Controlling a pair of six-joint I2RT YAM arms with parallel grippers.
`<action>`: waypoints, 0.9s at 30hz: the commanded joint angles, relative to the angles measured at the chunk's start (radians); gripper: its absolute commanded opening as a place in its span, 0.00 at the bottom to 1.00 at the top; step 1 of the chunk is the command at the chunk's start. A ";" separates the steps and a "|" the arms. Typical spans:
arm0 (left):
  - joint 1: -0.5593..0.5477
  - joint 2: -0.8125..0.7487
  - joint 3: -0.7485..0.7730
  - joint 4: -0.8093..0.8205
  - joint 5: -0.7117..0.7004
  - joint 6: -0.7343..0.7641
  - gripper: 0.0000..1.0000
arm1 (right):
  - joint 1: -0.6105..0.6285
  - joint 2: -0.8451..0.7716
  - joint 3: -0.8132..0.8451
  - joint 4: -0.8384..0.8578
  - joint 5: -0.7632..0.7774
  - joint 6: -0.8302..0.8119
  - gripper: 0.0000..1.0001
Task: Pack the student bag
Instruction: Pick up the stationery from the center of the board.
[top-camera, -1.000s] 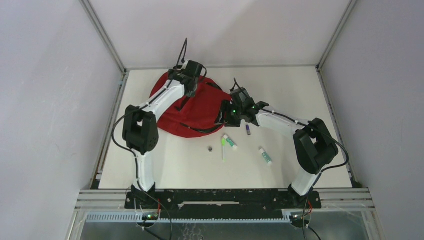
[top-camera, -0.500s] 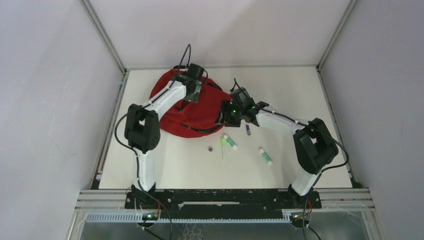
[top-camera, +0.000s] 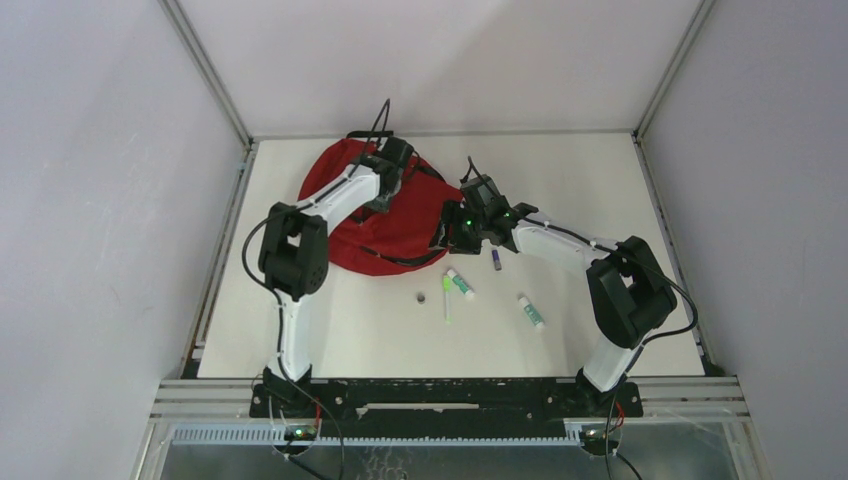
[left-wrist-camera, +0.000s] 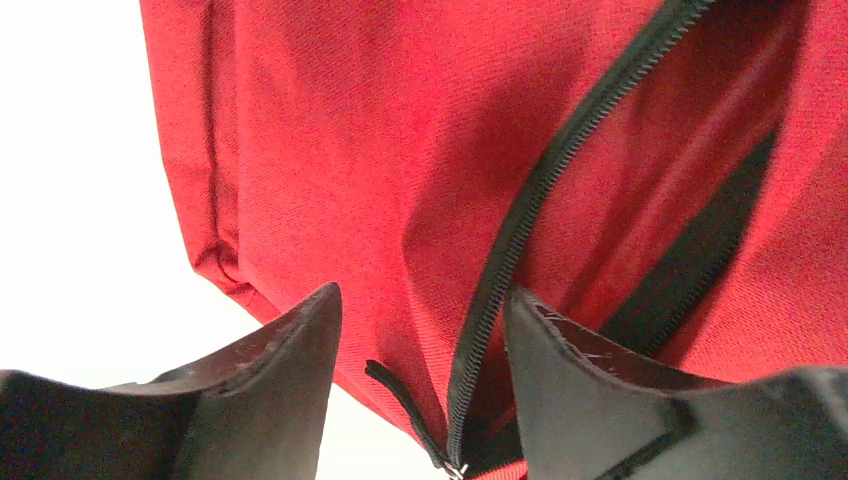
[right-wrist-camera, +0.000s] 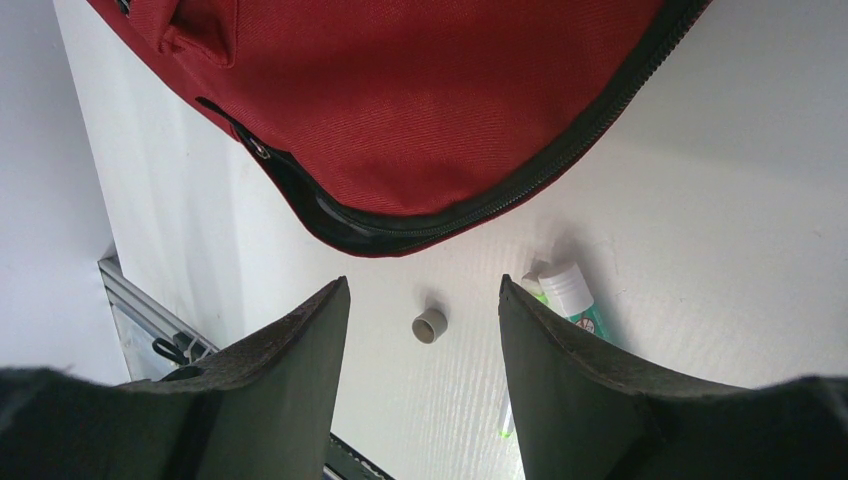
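The student bag (top-camera: 395, 225) is a red backpack lying flat at the back left of the table. My left gripper (top-camera: 384, 196) hovers over its upper part. In the left wrist view the left gripper (left-wrist-camera: 420, 310) is open, its jaws astride the black zip (left-wrist-camera: 530, 210) and the zip pull (left-wrist-camera: 405, 410), touching neither. The zip is parted, showing dark inside. My right gripper (top-camera: 446, 237) hangs at the bag's right edge. The right wrist view shows the right gripper (right-wrist-camera: 422, 300) open and empty above the table, with the bag's rim (right-wrist-camera: 420, 100) just beyond.
On the white table in front of the bag lie a small grey cap (top-camera: 421, 297), a green pen (top-camera: 447, 300), a white-capped green tube (top-camera: 460, 283), a second tube (top-camera: 530, 311) and a small purple item (top-camera: 496, 260). The cap (right-wrist-camera: 430, 325) and tube (right-wrist-camera: 572, 295) sit below the right fingers.
My left gripper has come down and shifted slightly towards me across the bag's top, and its jaws have narrowed. The right arm and the loose items have not moved.
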 joint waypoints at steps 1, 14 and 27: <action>0.008 0.007 0.023 -0.019 -0.119 0.001 0.61 | 0.006 -0.010 0.005 0.026 -0.004 0.001 0.65; 0.024 -0.147 -0.051 0.074 -0.012 -0.013 0.00 | 0.007 -0.045 0.004 -0.004 0.051 -0.017 0.64; 0.043 -0.335 -0.149 0.179 0.053 -0.090 0.00 | -0.156 -0.262 -0.218 -0.075 0.312 -0.231 0.64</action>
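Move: The bag's zip edge lies already between the left hand's open fingers, about 1 cm to the right of its middle and 1 cm lower. From the right hand, over the bag's near corner, the blue stick lies roughly 11 cm right, 2 cm ahead and 9 cm down. The nearer glue stick is about 4 cm back and 3 cm right, and the green marker some 8 cm straight back, all equally low. Left pinches the zip edge and lifts about 7 cm; right, open, then swings 10 cm right towards the blue stick. ##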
